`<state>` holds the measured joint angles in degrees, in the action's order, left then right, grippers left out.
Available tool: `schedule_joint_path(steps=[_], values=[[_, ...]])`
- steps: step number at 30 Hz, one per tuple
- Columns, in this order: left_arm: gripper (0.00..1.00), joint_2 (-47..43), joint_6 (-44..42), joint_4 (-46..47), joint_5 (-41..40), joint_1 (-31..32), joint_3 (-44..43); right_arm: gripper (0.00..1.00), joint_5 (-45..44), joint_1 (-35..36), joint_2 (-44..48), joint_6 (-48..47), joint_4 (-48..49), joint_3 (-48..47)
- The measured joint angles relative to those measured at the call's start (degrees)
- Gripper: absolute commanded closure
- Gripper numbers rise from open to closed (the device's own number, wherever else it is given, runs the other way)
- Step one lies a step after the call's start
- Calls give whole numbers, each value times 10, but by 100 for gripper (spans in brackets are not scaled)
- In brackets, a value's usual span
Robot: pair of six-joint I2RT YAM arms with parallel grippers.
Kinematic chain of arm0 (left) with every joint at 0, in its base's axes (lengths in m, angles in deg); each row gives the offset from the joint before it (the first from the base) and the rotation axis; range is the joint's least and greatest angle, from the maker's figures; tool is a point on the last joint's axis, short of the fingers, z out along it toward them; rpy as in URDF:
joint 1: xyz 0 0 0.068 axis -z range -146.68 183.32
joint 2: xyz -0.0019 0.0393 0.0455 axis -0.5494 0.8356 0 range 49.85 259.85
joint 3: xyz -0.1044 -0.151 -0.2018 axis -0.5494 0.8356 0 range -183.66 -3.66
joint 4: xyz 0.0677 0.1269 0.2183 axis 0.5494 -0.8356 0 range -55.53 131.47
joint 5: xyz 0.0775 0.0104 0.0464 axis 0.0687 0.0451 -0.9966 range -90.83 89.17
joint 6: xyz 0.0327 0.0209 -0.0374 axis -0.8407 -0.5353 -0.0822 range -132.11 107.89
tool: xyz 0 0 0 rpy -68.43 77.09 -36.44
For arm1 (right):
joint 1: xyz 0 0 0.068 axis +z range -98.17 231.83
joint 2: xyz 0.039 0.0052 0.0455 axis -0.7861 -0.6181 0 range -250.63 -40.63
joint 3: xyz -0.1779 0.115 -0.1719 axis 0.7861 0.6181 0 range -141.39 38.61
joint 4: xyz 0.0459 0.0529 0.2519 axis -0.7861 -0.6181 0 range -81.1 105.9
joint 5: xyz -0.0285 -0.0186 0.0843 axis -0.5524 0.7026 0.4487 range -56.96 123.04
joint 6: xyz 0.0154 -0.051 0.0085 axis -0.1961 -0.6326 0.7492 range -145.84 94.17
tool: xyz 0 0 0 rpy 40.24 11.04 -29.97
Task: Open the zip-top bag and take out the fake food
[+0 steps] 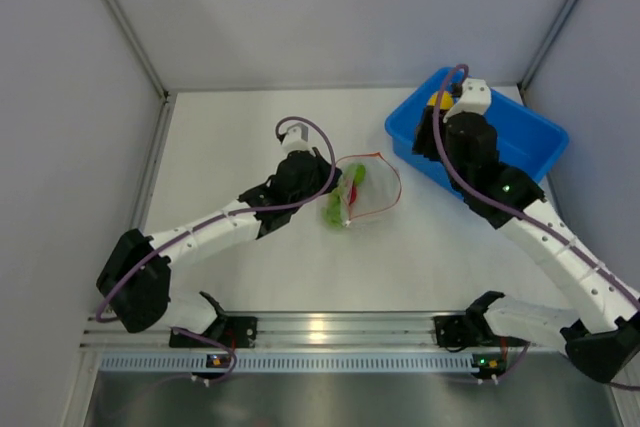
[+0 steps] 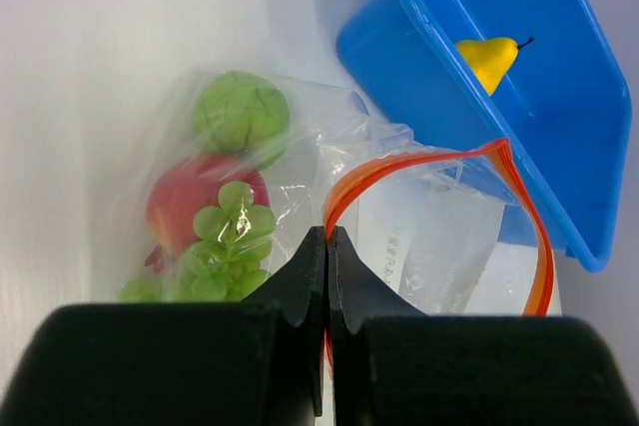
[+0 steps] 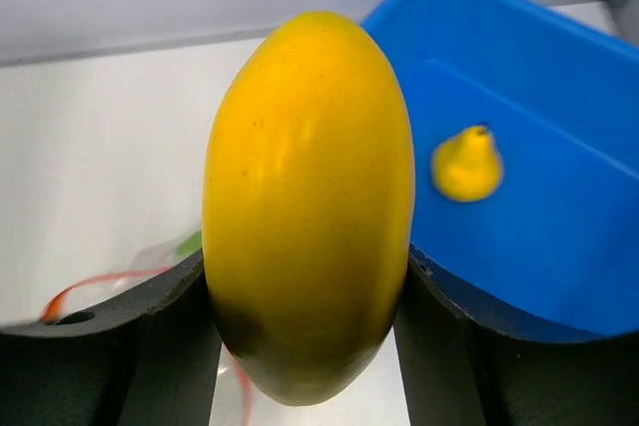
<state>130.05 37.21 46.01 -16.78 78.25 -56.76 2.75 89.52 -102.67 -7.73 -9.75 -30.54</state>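
The clear zip-top bag [image 1: 368, 190] lies mid-table with its orange-red zip strip [image 2: 419, 162] gaping open. My left gripper [image 2: 327, 236] is shut on the strip's near edge; it also shows in the top view [image 1: 338, 187]. Inside the bag are a green round fruit [image 2: 241, 114], a red apple [image 2: 180, 205] and green grapes [image 2: 228, 241]. My right gripper [image 3: 305, 276] is shut on a large yellow fruit [image 3: 308, 177], held at the blue bin's left end [image 1: 438, 100]. A small yellow pear [image 3: 467, 164] lies in the bin.
The blue plastic bin [image 1: 530, 142] stands at the back right, just right of the bag; its near wall [image 2: 399, 57] is close to the bag's mouth. Grey walls enclose the table on three sides.
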Motion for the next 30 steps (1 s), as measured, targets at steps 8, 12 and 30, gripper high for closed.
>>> schedule_joint_path(steps=[8,12,30], values=[[100,-41,-15,-23,0,0,0,54,9,-233,-106,-30,-29,-43],[100,-73,-25,-32,0,-2,0,50,41,-321,-193,-20,-43,-48],[100,-92,-47,-76,51,-3,-21,5,139,-401,-248,2,-65,-28]])
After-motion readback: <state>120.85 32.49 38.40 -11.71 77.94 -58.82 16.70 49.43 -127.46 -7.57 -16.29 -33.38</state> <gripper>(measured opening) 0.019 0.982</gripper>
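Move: My right hand holds the yellow oval fruit high up. The middle of the blue bin lies about 15 cm ahead, 19 cm to the right and 27 cm below, with the pear already in it some 18 cm ahead and 16 cm right of this hand, 29 cm down. The bag of remaining food is about 19 cm to its left, level with it. From my left hand, pinching the bag's rim, the bin is roughly 17 cm ahead and 38 cm right, 13 cm lower. I sweep my right hand about 22 cm right and 8 cm forward over the blue bin, sinking some 17 cm once under way, tipping the fingers down and turning them clockwise by around 30 degrees. Then I spread the fingers wide, let go of the yellow fruit and just begin to rise. My left hand keeps its pinch on the bag's rim, raising it 5 cm and drawing it slightly back. ##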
